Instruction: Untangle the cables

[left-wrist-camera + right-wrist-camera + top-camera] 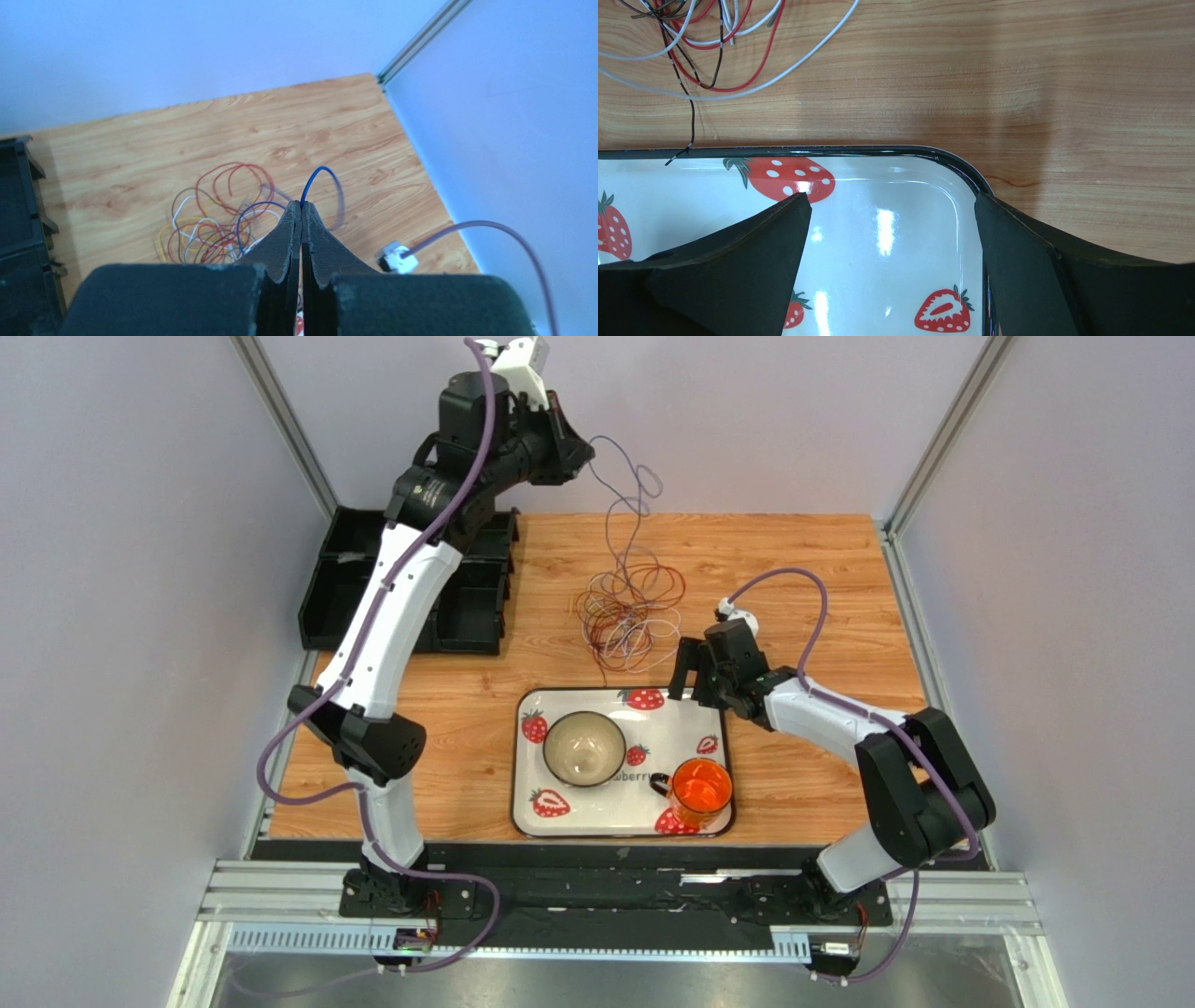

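Note:
The cables (631, 602) lie in a loose tangle of red, white, yellow and dark loops on the wooden table, behind the tray. My left gripper (561, 445) is raised high above the back of the table and is shut on a blue cable (627, 497) that trails down to the pile. In the left wrist view its gripper (302, 204) pinches the blue cable (319, 171) at the very tips, with the tangle (210, 231) below. My right gripper (694, 672) stands open over the tray's far right corner and holds nothing; in its own view, cables (703, 42) lie beyond the open gripper (891, 203).
A strawberry-print tray (617, 815) sits at the near middle, holding a bowl (585, 748) and an orange cup (700, 791). Its rim (878, 149) runs just ahead of the right fingers. Black bins (337, 588) stand at the back left. Grey walls enclose the table.

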Action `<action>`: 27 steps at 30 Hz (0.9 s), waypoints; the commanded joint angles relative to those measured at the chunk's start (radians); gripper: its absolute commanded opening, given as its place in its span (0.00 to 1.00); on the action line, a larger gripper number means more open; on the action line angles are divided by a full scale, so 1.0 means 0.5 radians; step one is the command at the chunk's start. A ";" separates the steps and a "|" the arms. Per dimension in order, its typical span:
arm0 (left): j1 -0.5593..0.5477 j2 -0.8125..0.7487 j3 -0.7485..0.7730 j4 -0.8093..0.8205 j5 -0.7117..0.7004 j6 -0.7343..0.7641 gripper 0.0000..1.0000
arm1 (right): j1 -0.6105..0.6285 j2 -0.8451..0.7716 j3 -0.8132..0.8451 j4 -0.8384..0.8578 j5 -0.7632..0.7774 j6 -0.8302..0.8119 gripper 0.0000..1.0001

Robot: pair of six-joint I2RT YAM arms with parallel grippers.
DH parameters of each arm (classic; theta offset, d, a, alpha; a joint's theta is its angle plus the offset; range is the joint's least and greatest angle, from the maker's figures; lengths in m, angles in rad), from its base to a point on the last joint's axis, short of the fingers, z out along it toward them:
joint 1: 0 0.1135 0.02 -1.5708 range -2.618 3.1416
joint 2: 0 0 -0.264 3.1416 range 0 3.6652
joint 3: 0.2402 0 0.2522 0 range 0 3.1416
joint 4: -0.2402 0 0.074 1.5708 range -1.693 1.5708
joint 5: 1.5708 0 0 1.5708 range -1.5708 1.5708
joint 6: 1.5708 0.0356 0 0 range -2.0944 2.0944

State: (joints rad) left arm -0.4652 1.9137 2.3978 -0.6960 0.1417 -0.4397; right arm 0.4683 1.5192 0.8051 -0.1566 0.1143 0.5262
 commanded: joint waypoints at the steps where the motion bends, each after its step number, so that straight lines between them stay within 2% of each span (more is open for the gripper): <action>1: 0.004 -0.017 -0.172 0.002 0.027 0.014 0.00 | -0.004 0.017 0.071 0.046 0.017 -0.003 0.92; 8: 0.001 0.121 -0.622 0.021 0.109 -0.038 0.00 | -0.001 0.023 0.074 0.046 0.011 -0.009 0.92; 11: 0.004 0.225 -0.703 0.027 0.152 -0.041 0.00 | -0.001 0.039 0.086 0.034 0.008 -0.009 0.92; 19: -0.011 0.376 -0.724 0.024 0.244 -0.038 0.00 | -0.001 0.039 0.083 0.031 -0.001 -0.012 0.92; 27: -0.018 0.216 -0.678 -0.038 0.229 0.048 0.00 | -0.001 -0.096 -0.030 0.172 -0.081 -0.058 0.92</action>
State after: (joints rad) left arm -0.4698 2.1384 2.0075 -0.7105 0.2382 -0.4431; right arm 0.4683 1.5314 0.8082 -0.1413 0.0971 0.5240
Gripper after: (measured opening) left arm 0.008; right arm 0.917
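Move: The left hand, holding a blue cable well up in the air, has the tangle that the cable hangs into about 40 cm below it, some 7 cm to its right and 2 cm farther out. The strawberry tray lies about 26 cm nearer the base and 5 cm right of that hand; the black organizer is centred roughly 29 cm left and 9 cm ahead. From the open right hand, the tangle is some 14 cm ahead, 11 cm left and 3 cm lower. Down, almost straight and fast, the left hand drops some 28 cm towards the cable tangle, then halts and hovers above it. On the way the wrist tips its fingers about 35 degrees farther down, and they stay shut, keeping their pinch on the blue cable. ##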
